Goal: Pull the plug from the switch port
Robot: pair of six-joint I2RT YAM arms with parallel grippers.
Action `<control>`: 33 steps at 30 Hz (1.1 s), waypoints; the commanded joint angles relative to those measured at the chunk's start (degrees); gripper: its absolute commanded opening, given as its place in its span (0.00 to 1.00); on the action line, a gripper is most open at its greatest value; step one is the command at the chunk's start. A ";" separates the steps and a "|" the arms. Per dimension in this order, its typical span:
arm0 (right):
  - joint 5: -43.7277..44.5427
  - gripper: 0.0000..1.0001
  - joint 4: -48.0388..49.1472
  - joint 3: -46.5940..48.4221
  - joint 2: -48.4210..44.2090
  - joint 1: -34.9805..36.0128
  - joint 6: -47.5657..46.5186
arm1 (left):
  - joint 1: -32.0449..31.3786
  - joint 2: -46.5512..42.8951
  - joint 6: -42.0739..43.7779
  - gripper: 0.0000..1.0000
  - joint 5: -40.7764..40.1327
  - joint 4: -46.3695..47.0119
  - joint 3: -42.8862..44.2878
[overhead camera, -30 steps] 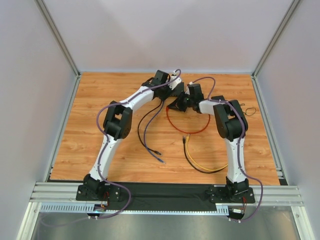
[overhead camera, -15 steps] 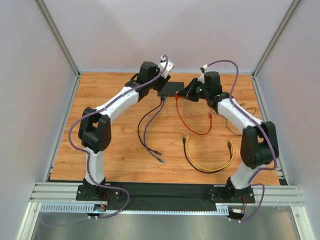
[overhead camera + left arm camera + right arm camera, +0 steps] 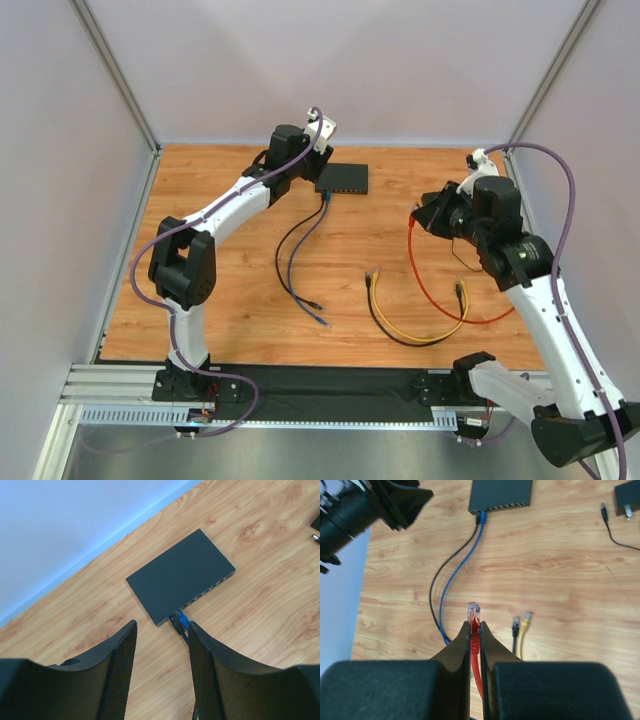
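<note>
The switch (image 3: 342,178) is a flat black box at the back of the table, also in the left wrist view (image 3: 180,575) and right wrist view (image 3: 501,495). A blue plug (image 3: 182,618) and a black plug (image 3: 175,623) sit in its left ports. My right gripper (image 3: 422,214) is shut on the red plug (image 3: 473,613), held in the air to the right of the switch and apart from it; its red cable (image 3: 440,295) trails down to the table. My left gripper (image 3: 161,626) is open and empty, hovering just left of the switch (image 3: 306,168).
A blue cable (image 3: 300,262) and a black cable (image 3: 281,250) run from the switch toward the near side. A yellow cable (image 3: 425,336) and a black one lie loose at the middle right. A black power adapter (image 3: 627,498) with a thin wire lies right of the switch.
My right gripper has pulled away from the switch to the right and nearer, carrying the red plug and cable with it. My left gripper has moved up, staying just left of the switch.
</note>
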 commanded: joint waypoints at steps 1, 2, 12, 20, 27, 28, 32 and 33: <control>4.04 0.00 -5.16 -5.11 -0.89 0.21 -2.49 | -0.16 -2.38 -2.27 0.54 0.81 2.89 -0.15; 3.87 0.00 -2.28 -6.53 -0.89 0.13 -1.79 | -0.16 -2.56 -2.27 0.54 0.98 2.98 -0.15; -0.44 0.00 21.99 -21.47 11.40 0.92 5.86 | -0.16 -1.16 -0.60 0.54 2.56 2.45 0.64; -0.62 0.00 32.38 -21.67 26.51 4.51 5.95 | 0.02 0.95 -0.16 0.54 3.71 0.78 2.31; 2.89 0.17 27.29 -16.75 33.74 6.81 6.22 | 0.10 1.92 0.81 0.54 5.11 -0.36 3.19; 4.47 0.27 25.98 -16.22 33.91 6.89 5.60 | 0.19 2.18 0.72 0.54 5.37 -0.27 3.28; 8.85 0.50 23.86 -11.83 31.72 6.98 2.53 | 0.37 3.24 0.45 0.54 6.78 -0.71 4.85; 9.57 0.50 23.34 -10.43 31.89 6.98 2.26 | 0.45 3.50 0.37 0.54 7.22 -1.06 5.21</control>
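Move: The right gripper already holds the red plug high up. Its set-down spot, beside the loose yellow plug, lies about 2 cm ahead, 6 cm left and 28 cm below; the yellow plug is right there. The loose black plug is level with the hand and 8 cm left, and the blue cable's free end some 14 cm back and 17 cm left, both at table height. From the left gripper, the spot is roughly 22 cm back, 10 cm right and 20 cm below. Lower the right gripper about 25 cm with the held red plug towards the yellow and black plugs, tipping the fingers some 25 degrees further down and easing left and slightly forward in the later part. Open the fingers about halfway to let go of the plug, then edge forward and begin to rise. Let the half-open left gripper sink 2 cm, drifting right. ##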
